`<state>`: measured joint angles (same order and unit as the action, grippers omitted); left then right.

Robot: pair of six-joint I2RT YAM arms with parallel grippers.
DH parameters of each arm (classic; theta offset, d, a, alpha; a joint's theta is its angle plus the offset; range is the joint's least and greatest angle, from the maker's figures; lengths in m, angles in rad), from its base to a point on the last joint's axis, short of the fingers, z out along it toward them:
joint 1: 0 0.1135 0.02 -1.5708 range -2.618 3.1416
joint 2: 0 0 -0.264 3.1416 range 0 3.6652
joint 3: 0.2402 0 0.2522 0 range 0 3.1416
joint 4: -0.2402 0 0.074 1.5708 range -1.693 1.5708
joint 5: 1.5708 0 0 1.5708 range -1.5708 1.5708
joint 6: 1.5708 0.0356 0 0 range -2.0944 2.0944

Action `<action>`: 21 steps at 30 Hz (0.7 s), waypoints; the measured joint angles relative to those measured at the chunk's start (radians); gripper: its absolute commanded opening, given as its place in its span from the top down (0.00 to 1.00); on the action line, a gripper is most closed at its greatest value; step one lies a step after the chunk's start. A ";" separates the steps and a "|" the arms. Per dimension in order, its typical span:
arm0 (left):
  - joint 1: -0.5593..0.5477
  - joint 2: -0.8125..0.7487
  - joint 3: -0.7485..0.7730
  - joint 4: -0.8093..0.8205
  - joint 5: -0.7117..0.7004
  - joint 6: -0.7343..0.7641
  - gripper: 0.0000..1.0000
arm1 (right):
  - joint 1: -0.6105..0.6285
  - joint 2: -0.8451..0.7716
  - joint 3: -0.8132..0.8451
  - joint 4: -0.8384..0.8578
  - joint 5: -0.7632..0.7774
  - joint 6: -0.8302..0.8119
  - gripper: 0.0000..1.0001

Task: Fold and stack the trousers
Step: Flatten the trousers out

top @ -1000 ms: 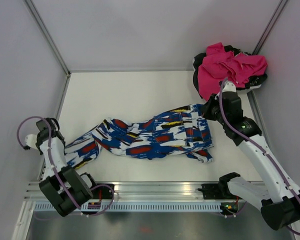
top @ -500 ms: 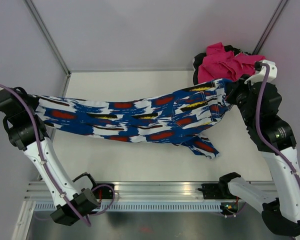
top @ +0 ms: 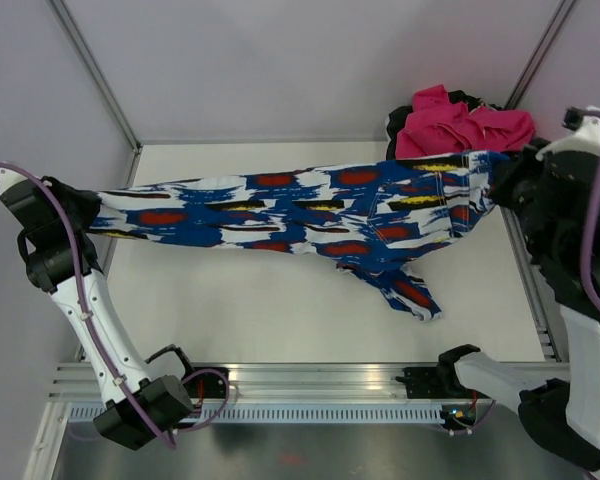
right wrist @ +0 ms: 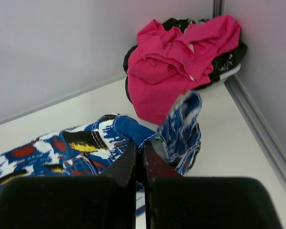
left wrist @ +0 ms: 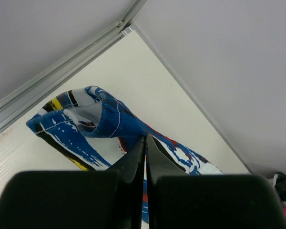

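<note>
The trousers (top: 300, 215), royal blue with white, red, black and yellow blotches, hang stretched across the table between both arms. My left gripper (top: 88, 222) is shut on a leg hem at the left, and the pinched fabric (left wrist: 112, 124) bunches just past its tips (left wrist: 146, 138). My right gripper (top: 495, 175) is shut on the waist end at the right, where a blue fold (right wrist: 133, 131) sits over its tips (right wrist: 139, 143). One loose leg (top: 405, 290) droops onto the table below the waist.
A pink garment (top: 455, 130) lies heaped on dark clothes in the far right corner, also seen in the right wrist view (right wrist: 178, 57). White walls and metal rails (top: 95, 70) close in the table (top: 280, 310) on three sides.
Both arms have lifted and spread apart, raising the trousers from a low, slack sag between the grippers into a taut horizontal span. The second leg now dangles.
</note>
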<state>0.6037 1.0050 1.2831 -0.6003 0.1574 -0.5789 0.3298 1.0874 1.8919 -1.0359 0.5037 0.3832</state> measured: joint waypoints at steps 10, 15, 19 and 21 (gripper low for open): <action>-0.117 0.026 0.036 -0.027 0.005 0.032 0.98 | -0.028 -0.293 -0.127 -0.235 0.064 0.154 1.00; -0.155 0.055 -0.035 -0.019 -0.027 0.032 0.98 | -0.032 -0.175 -0.604 -0.102 0.027 0.185 1.00; -0.158 0.079 -0.167 -0.010 -0.060 0.032 0.98 | -0.040 0.070 -0.730 0.035 -0.006 0.191 1.00; -0.159 0.097 -0.201 -0.009 -0.072 0.032 0.98 | -0.063 0.103 -0.725 0.097 -0.006 0.182 1.00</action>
<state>0.4450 1.1015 1.0821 -0.6094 0.0856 -0.5465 0.2668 1.1900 1.1667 -0.9394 0.4980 0.5655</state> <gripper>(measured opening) 0.026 0.028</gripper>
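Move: Both grippers already hold the trousers stretched in the air between them. The bare near strip of table where they go down has its middle about 12 cm back, 38 cm right and 35 cm below the left gripper, with the table's left rail level with it, 7 cm left, 34 cm below. From the right gripper that strip's middle is about 9 cm back, 27 cm left and 46 cm below; the pink clothes lie 27 cm ahead, 10 cm right, 42 cm down. Keep both grippers shut on the trousers and fling them down onto the table. Swing the right gripper back about 10 cm, drifting right, then swoop it forward and down to finish nearly 30 cm lower, fingers tipping down some 40 degrees. Ease the left gripper a little right and forward, then drop it about 12 cm, tipping down slightly. ##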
